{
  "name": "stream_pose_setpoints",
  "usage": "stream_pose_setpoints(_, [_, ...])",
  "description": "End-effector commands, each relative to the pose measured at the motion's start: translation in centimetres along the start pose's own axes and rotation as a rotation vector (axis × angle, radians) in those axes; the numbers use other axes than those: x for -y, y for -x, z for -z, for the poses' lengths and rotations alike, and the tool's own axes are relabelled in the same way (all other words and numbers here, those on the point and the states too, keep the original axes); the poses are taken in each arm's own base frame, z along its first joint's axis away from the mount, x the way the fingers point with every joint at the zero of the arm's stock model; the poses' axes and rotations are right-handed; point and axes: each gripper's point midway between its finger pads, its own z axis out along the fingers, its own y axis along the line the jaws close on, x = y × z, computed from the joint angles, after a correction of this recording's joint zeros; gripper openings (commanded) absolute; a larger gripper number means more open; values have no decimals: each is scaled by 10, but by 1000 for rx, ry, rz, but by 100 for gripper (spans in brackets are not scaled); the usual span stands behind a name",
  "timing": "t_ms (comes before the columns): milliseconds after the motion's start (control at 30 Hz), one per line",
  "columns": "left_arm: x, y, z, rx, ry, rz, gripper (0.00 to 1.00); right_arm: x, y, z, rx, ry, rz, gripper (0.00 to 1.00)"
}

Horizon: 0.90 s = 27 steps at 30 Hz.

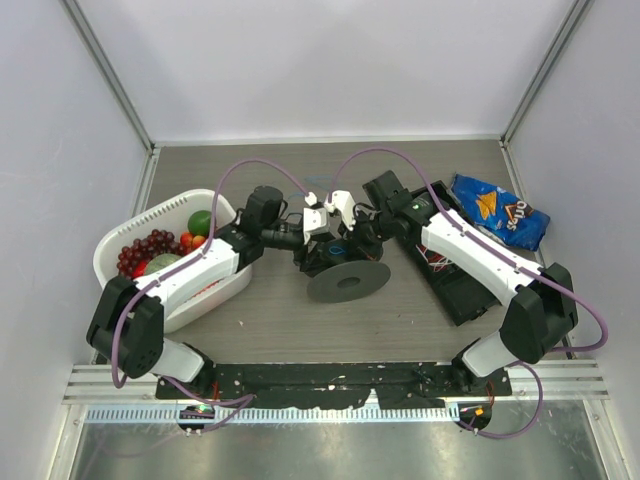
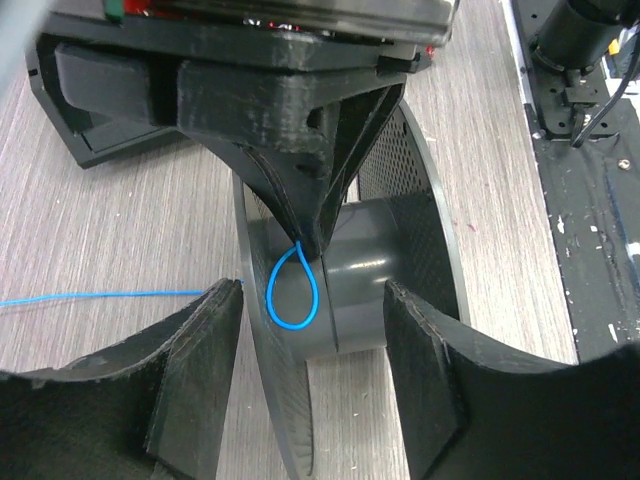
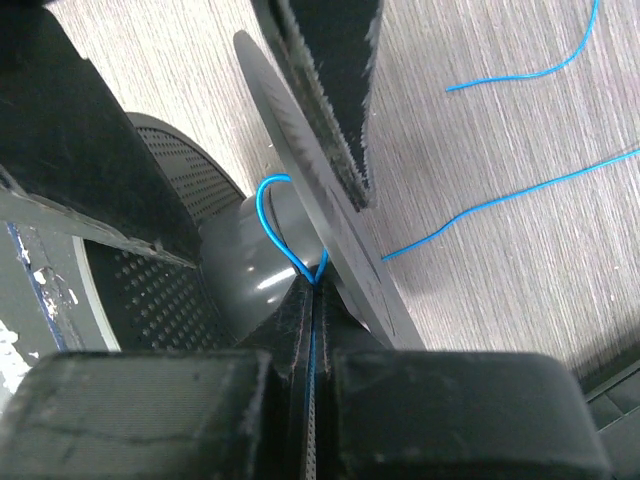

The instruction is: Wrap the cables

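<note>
A thin blue cable (image 3: 268, 214) makes a small loop against the hub of a dark grey spool (image 1: 348, 282) with perforated flanges. My right gripper (image 3: 318, 278) is shut on the cable where the loop's two ends cross, its tips right at the hub. In the left wrist view the same loop (image 2: 292, 296) hangs from those pinched tips. My left gripper (image 2: 312, 350) is open. Its fingers (image 2: 190, 385) straddle one spool flange and the hub (image 2: 365, 290), with a gap showing on the hub side. More loose cable (image 3: 500, 204) trails across the wooden table.
A white basket (image 1: 128, 232) of fruit stands at the left under the left arm. A blue snack bag (image 1: 497, 208) lies at the back right. A black case (image 1: 455, 285) lies under the right arm. A second loose blue strand (image 3: 530, 70) lies farther out.
</note>
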Motion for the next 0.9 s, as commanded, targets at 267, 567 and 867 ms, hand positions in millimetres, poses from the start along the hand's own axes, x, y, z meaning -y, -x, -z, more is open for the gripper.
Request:
stream_pose_setpoints(267, [-5,5,-3,33,54,-87,49,5,18,1,75,-40,-45,1])
stream_pose_setpoints(567, [-6,15,-5,60,53,-71,45,5,21,0,84,-39,-57,1])
stream_pose_setpoints(867, [-7,13,-6,56,57,-74,29,5,22,-1,89,-36,-59,1])
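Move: The blue cable's loop stands out of the right fingertips, some 2 cm right of the left hand point, about level fore and aft and 2 cm lower; from the right hand the same loop is roughly 1 cm left and 1 cm below. The grey spool's middle is about 3 cm back, 4 cm right and 8 cm below the left hand. The cable's slack lies around 14 cm ahead of that hand, neither left nor right, 16 cm down. The right fingers keep the blue cable pinched and stay almost in place while the left fingers close about halfway around its standing loop, without shutting. The left hand first sinks about 1.5 cm to the loop, then rises again by half a centimetre and edges slightly forward, still pointing right; whether its fingertips touch the cable can't be seen. ##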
